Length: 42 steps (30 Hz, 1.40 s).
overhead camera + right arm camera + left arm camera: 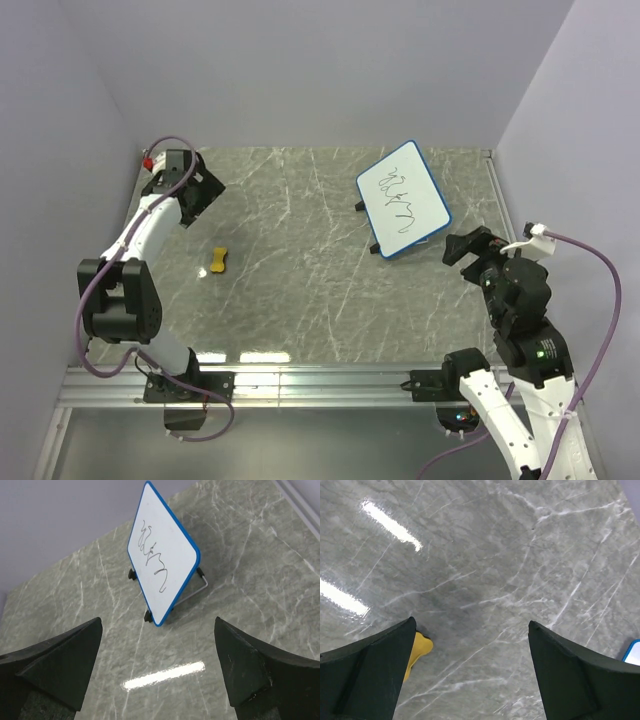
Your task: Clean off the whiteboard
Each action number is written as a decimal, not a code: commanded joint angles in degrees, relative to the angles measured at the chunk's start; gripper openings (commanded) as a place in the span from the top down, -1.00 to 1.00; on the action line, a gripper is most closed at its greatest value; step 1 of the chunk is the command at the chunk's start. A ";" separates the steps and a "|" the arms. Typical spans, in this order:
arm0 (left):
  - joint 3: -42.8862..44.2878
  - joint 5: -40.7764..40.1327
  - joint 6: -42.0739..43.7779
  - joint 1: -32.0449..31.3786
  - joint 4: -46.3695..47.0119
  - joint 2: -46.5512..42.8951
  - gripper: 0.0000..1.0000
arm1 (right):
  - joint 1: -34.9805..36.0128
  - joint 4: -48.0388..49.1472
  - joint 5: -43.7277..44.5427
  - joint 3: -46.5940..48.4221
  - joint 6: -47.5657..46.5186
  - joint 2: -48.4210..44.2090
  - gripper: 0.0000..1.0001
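The whiteboard stands tilted on a wire stand at the back right of the table, white with a blue rim and black scribbles. It also shows in the right wrist view. A small yellow-orange eraser lies flat at the left. In the left wrist view the eraser peeks from behind my left finger. My left gripper is open and empty, above the table behind the eraser. My right gripper is open and empty, just right of the whiteboard's near corner.
Grey marble-patterned tabletop enclosed by lilac walls on the left, back and right. A metal rail runs along the near edge by the arm bases. Cables loop off both arms.
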 commanded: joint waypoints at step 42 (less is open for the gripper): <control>-14.26 -3.28 -0.95 -10.48 -0.48 8.95 -0.16 | 0.41 -1.22 -6.81 5.87 -5.46 7.94 -1.00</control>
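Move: Back towards its own base from the left hand lies the yellow eraser, some 8 cm back, 2 cm to the right and about 14 cm below. The whiteboard stands about 47 cm to the left hand's right, some 4 cm farther out and about 8 cm below its height. From the right hand the eraser lies roughly 55 cm to the left, 12 cm ahead and 28 cm below. Dropping about 13 cm while drawing back some 8 cm, the left hand comes down onto the eraser, tips its fingers about 20 degrees nearer to straight down and drifts 4 cm right. Near the table the wide-open fingers start to close, to roughly 60 percent, around the eraser's near half. The empty right hand sinks about 3 cm, tipping down slightly. ##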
